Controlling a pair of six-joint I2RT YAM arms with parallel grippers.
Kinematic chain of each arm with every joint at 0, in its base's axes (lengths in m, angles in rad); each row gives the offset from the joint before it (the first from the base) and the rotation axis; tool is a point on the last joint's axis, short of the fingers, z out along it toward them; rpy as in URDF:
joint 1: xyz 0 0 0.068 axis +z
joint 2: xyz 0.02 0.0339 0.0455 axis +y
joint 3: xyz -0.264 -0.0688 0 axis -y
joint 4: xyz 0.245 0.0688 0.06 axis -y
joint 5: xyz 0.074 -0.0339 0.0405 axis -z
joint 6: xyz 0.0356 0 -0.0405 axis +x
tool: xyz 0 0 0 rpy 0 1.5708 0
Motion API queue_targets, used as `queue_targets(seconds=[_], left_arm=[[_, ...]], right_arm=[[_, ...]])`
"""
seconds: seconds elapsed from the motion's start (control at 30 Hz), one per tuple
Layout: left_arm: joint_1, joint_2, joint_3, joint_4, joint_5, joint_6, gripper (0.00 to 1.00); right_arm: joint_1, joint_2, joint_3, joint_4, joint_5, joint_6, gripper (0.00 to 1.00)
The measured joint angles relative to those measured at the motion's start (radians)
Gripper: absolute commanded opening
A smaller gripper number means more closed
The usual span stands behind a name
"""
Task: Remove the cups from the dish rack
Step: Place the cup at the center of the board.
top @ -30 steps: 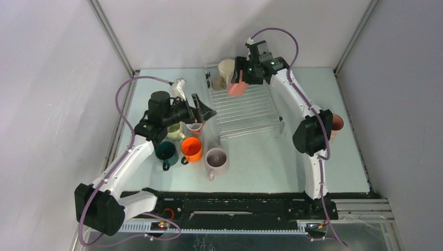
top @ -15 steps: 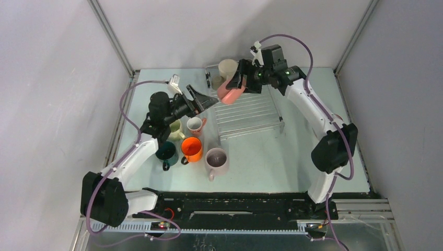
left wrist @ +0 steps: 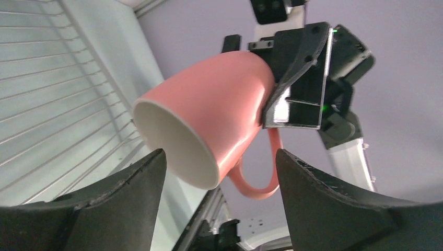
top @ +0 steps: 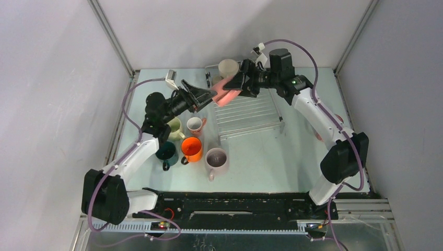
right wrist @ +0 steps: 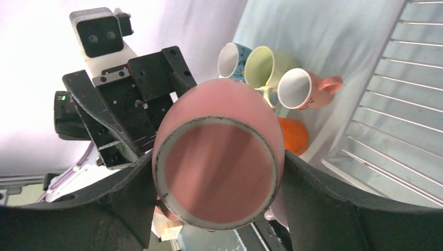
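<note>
My right gripper [top: 235, 86] is shut on a pink cup [top: 224, 91], held on its side in the air over the left end of the dish rack [top: 251, 112]. In the right wrist view the cup's base [right wrist: 217, 172] fills the space between my fingers [right wrist: 318, 193]. My left gripper [top: 205, 95] stands open right at the cup's mouth. In the left wrist view the cup's rim [left wrist: 177, 146] sits between my spread fingertips [left wrist: 154, 162] without touching them, handle hanging down. A cream cup [top: 228, 67] stands at the rack's back left corner.
On the table left of the rack stand a pale green cup [top: 175, 128], a small pink-and-white cup [top: 195, 124], a dark teal one [top: 167, 151], an orange one [top: 191, 149] and a mauve one [top: 216, 159]. A blue cup [right wrist: 232, 57] shows beside the green cup [right wrist: 266, 65].
The right arm has lifted the pink cup from the rack, swung it left and tipped it sideways. The left gripper has risen from the table cups to meet its mouth.
</note>
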Motion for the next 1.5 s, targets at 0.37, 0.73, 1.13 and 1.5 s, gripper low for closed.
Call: queue_targets(seconds=[0.37,0.73,1.13,1.5], left_arm=[[0.000,0.062,0.000,0.277,0.075,-0.250,0.50],[0.000,0.077,0.000,0.403,0.107,-0.380,0.30],[-0.005,0.086,0.002,0.420,0.129,-0.412,0.00],[-0.015,0.086,0.002,0.430,0.140,-0.418,0.00]], right_arm=[[-0.004,-0.012,-0.098,0.195,-0.121,0.150,0.18],[-0.005,-0.038,-0.143,0.351,-0.182,0.251,0.18],[-0.004,-0.054,-0.175,0.399,-0.193,0.281,0.18],[-0.005,-0.087,-0.225,0.431,-0.192,0.299,0.48]])
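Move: The pink cup, already in the right fingers, lies about 7 cm to the left hand's right and 3 cm ahead, nearly level; from the right hand it is about 4 cm left and 2 cm lower. The open left gripper sits some 11 cm left of the right hand and 4 cm back. From the left hand, the white-pink mug stands about 7 cm left, level fore-and-aft, 26 cm below; the cream mug about 22 cm ahead, 8 cm right, 17 cm below. The left fingers close from wide open to nearly shut, pinching the pink cup's wall at the rim, one finger inside the mouth, as that hand rises about 6 cm and eases back and right, fingertips tilting up and clockwise some 20 degrees. The right hand keeps its grip and brings the cup back and up about 3 cm each way, tipping its fingertips up. ##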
